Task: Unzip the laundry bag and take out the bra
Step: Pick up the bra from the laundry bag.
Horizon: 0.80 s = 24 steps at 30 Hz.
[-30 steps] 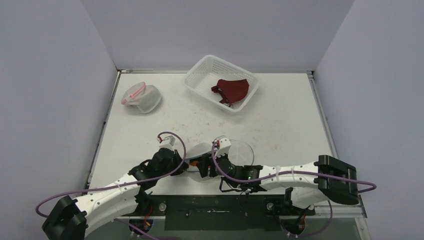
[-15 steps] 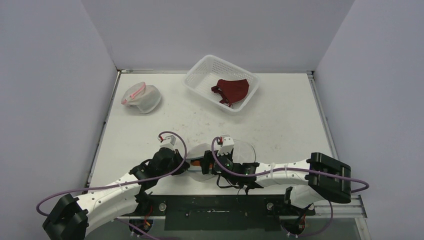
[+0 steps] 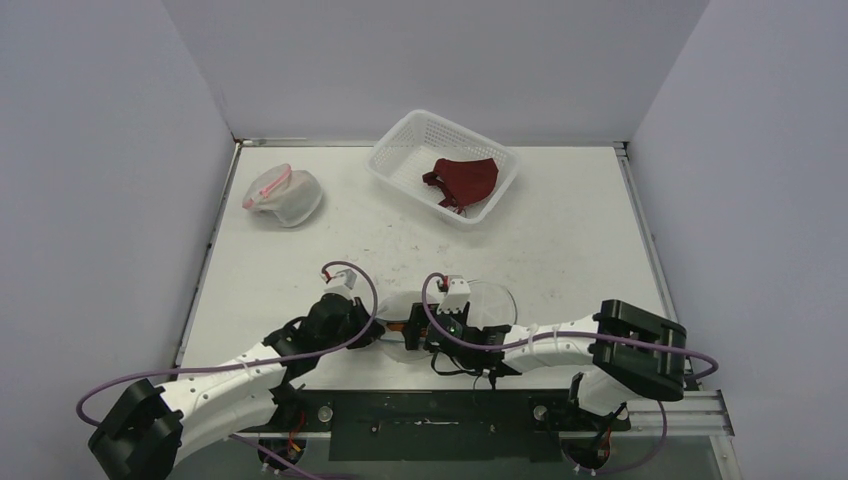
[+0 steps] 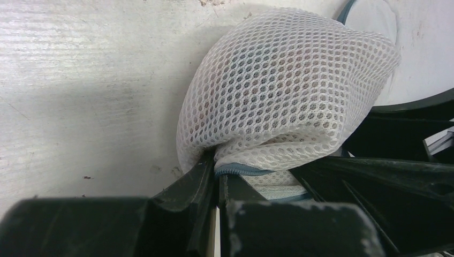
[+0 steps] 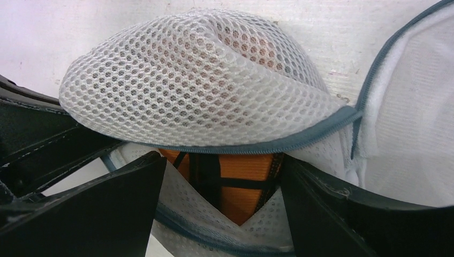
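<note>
The white mesh laundry bag [image 3: 402, 303] lies near the table's front edge, unzipped, with its round flap [image 3: 492, 300] folded open to the right. In the left wrist view my left gripper [image 4: 217, 170] is shut on the bag's grey zipper rim [image 4: 241, 170] below the mesh dome [image 4: 289, 91]. The right wrist view looks into the bag's open mouth. An orange bra with black straps [image 5: 251, 184] shows there under the mesh dome [image 5: 198, 80]. My right gripper [image 5: 222, 211] is open, one finger [image 5: 107, 211] on each side of the mouth, apart from the bra.
A white plastic basket [image 3: 388, 160] at the back holds a dark red garment [image 3: 462, 180]. A second mesh bag with pink trim [image 3: 283, 195] lies at the back left. Grey walls close in three sides.
My right gripper has opened wider and moved down, closer to the bag's mouth; its elbow also swung left. The left gripper has kept its hold on the rim.
</note>
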### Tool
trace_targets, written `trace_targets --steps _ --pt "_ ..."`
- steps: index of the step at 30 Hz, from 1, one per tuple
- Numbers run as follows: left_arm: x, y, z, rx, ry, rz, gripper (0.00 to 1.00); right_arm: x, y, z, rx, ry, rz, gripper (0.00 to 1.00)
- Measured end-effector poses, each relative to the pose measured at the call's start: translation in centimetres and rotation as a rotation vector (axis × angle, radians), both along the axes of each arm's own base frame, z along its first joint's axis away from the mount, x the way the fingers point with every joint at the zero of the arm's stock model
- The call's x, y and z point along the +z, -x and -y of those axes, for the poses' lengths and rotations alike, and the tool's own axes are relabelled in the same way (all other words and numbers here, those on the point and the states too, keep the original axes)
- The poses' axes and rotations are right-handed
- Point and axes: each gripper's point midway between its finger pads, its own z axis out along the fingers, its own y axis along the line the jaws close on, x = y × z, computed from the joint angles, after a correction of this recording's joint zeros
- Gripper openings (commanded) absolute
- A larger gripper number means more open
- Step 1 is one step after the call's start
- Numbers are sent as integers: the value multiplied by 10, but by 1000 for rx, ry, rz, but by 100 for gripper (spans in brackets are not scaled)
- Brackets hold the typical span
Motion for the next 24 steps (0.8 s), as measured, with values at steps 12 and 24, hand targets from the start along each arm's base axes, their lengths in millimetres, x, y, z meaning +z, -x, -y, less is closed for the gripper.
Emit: trace_targets --steps 12,24 --pt "-5 -2 7 -16 5 -10 0 -14 -5 -6 -18 -62 -27 32" --pt "-5 -1 5 -10 -16 -28 0 13 5 -6 105 -30 70 5"
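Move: The orange bra lies in the bag's open mouth just below the spread right fingers, about 1 cm ahead, 1 cm left and 2 cm down. Ahead of the same hand, about 5 cm out, stands the mesh fold of the laundry bag; the opened round lid lies some 15 cm to its right and 5 cm farther out, on the table. From the left hand, already pinching the bag's zipper edge, the bra is roughly 6 cm right and 2 cm down. Dip the open right gripper about 1.5 cm farther into the bag, easing a centimetre left, and shut the fingers around the orange bra. Then, still closing at first, lift the pinched cloth nearly 3 cm, drawing back slightly towards the end. Keep the left fingers clamped on the zipper edge, almost in place. ##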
